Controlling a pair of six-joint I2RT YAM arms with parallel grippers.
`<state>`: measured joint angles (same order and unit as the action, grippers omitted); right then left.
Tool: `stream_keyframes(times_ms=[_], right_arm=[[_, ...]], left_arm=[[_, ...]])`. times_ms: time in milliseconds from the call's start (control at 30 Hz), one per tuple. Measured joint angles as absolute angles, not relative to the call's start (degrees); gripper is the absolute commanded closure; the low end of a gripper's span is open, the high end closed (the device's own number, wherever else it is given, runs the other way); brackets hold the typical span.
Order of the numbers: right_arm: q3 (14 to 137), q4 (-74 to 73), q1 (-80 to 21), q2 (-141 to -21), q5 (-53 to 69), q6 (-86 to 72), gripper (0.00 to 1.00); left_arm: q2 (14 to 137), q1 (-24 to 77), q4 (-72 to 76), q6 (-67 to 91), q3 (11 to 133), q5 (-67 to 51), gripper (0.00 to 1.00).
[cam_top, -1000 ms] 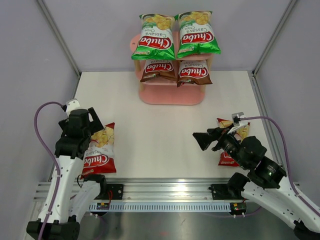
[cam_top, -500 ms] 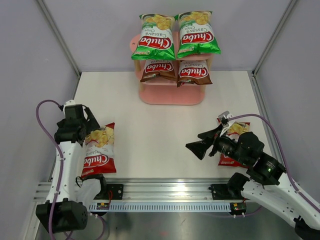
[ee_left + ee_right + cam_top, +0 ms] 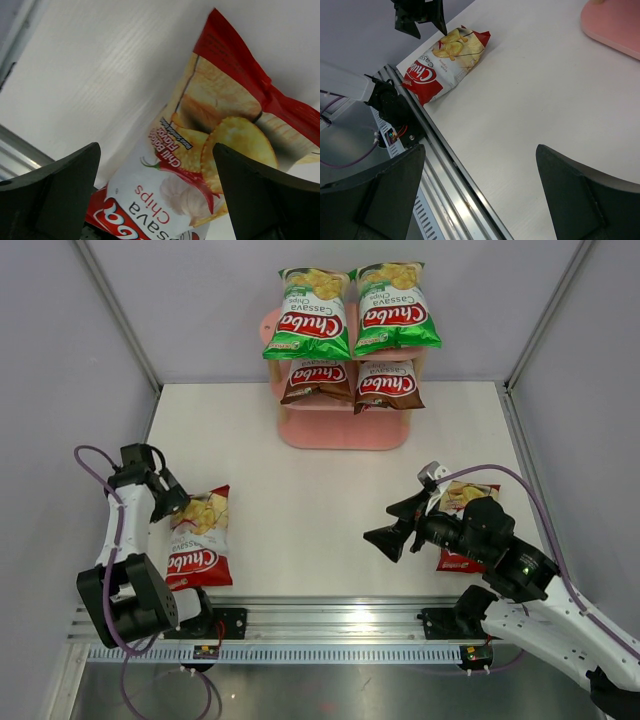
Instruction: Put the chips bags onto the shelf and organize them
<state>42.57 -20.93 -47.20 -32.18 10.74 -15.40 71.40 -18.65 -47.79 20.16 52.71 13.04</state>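
The pink shelf stands at the back of the table. Two green chips bags sit on its top tier and two brown chips bags on the tier below. One red chips bag lies flat at the near left. My left gripper hovers open by its far end; the left wrist view shows the bag between and beyond the open left gripper. Another red bag lies at the near right, partly hidden by my right arm. My right gripper is open and empty, left of it.
A metal rail runs along the table's near edge and shows under the right gripper in the right wrist view. That view also takes in the left red bag, the left gripper and the shelf's base. Grey walls enclose the table.
The left arm has folded back to the left and its gripper now sits lower by the red bag's far end. The right gripper has swung left and toward the near edge.
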Motion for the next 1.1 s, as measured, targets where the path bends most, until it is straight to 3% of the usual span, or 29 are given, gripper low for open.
stream_keyframes(times_ms=[333,567,933,1100], right_arm=[[42.6,-20.9,-47.2,-33.3,12.8,-14.6,0.0],[42.6,-20.9,-47.2,-35.9,13.0,-15.0,0.01],[43.4,-20.3,-47.2,-43.7,4.7,-20.3,0.01],[44.6,-21.0,-47.2,-46.3,-0.3,-21.9,0.0]], left_arm=[[73.9,-15.9,-39.0,26.2,44.4,-4.3,0.01],[69.8,-10.0,-29.4,33.0,38.1,-7.1,0.01],[69.3,18.0,-15.9,49.9,33.1,-0.5,0.01],[70.5,24.6,-14.4,51.5,33.5,1.0,0.01]])
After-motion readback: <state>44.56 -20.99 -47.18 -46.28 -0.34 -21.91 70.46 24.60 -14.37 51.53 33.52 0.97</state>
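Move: The red chips bag lies flat with its middle about 8 cm right of the left hand, some 5 cm back and about 7 cm below. Nothing else stands near it; the shelf's bottom board is roughly 30 cm ahead and 47 cm to the right of the left hand, about 7 cm lower. From the right hand, the same bag is around 47 cm to the left, some 4 cm ahead and 24 cm down. The red bag is pushed along the table to the right by the left hand's open fingers, which come down about 5 cm onto it while already going right, then sweep level, about 25 cm right in all. The tips swing right and forward and the hand turns some 20 degrees clockwise. The right hand, empty and open, later eases about 5 cm forward and 5 cm down. ##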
